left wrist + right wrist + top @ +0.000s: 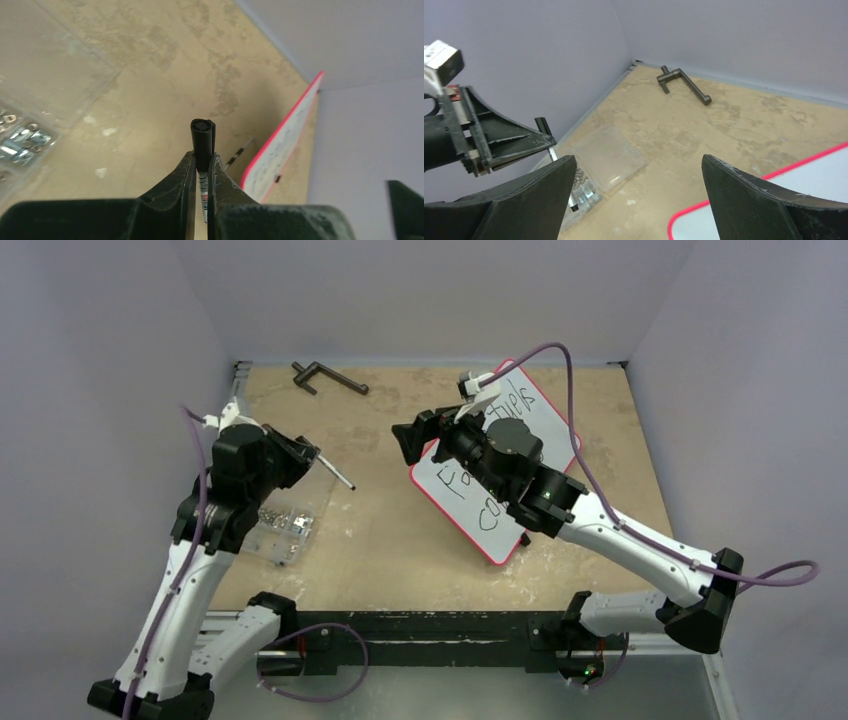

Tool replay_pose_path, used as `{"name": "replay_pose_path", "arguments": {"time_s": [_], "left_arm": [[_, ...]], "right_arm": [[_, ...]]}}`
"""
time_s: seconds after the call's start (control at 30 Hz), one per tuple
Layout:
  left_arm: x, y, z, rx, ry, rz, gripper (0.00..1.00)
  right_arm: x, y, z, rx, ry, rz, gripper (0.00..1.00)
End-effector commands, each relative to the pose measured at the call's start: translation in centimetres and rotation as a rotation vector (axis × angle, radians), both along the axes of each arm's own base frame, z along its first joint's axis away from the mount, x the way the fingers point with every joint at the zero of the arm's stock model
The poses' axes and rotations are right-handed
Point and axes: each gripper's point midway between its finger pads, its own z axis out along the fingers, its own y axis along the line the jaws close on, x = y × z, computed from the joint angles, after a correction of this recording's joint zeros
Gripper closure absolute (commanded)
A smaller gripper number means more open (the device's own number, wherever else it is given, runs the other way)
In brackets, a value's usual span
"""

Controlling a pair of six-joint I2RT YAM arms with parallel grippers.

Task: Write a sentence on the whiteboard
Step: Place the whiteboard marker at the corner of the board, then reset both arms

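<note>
The whiteboard [553, 432], white with a red rim, lies tilted at the right of the table. Black lettering of the sentence [513, 405] shows on it, and my right arm hides part of it. Just past the board's left corner, my right gripper [405, 447] hangs open and empty; the right wrist view shows its fingers [639, 162] wide apart over the tabletop and the board's corner [784, 200]. My left gripper [312, 452] is shut on a black marker [338, 474], held above the table left of the board. The marker's black end [202, 134] sticks out past the fingertips [202, 157].
A clear plastic box [285, 520] with metal screws sits under my left arm and also shows in both wrist views [22, 142] [610, 156]. A dark crank handle [328, 377] lies at the table's back left. Grey walls enclose the table on three sides.
</note>
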Motion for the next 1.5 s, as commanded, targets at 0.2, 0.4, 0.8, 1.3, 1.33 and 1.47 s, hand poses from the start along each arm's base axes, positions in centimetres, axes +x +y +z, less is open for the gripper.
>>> {"name": "replay_pose_path", "arguments": {"time_s": [0.2, 0.4, 0.8, 1.3, 1.33, 1.47], "left_arm": [[-0.6, -0.8, -12.1, 0.344, 0.400, -0.309, 1.00], [0.1, -1.2, -17.1, 0.389, 0.529, -0.342, 1.00], [0.9, -3.6, -25.5, 0.459, 0.720, -0.409, 1.00], [0.6, -3.3, -24.0, 0.461, 0.647, -0.403, 0.17], [0.7, -3.3, -22.9, 0.463, 0.616, -0.407, 0.16], [0.4, -2.5, -18.9, 0.492, 0.530, -0.396, 0.13]], "right_arm": [[-0.4, -6.0, -2.4, -0.125, 0.039, -0.177, 0.01], [-1.3, -7.7, -4.4, -0.124, 0.080, -0.199, 0.01], [-2.6, -9.5, -6.2, -0.139, 0.110, -0.205, 0.01], [-2.9, -10.4, -5.6, -0.141, 0.090, -0.214, 0.01], [-3.0, -10.4, -5.5, -0.136, 0.088, -0.214, 0.01], [-3.1, -10.7, -5.2, -0.116, 0.096, -0.223, 0.01]]}}
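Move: On bare table some 28 cm below the left hand, about 4 cm nearer the base and 2 cm to its right, is the spot for the held marker. The parts box stands about 13 cm to the left of that spot and level with it; the whiteboard's middle is roughly 34 cm to the right of the spot and 17 cm farther out. From the empty right hand, the marker's spot lies about 16 cm left, 4 cm back and 36 cm down. Sinking almost straight down about 27 cm, the left hand, still pinching the marker by its cap end, tips its fingers downward by some 45 degrees and turns clockwise to lay the marker on the table, then opens wide, lets go and starts to rise. The open right hand draws off about 10 cm to the right, dropping 7, over the whiteboard. ##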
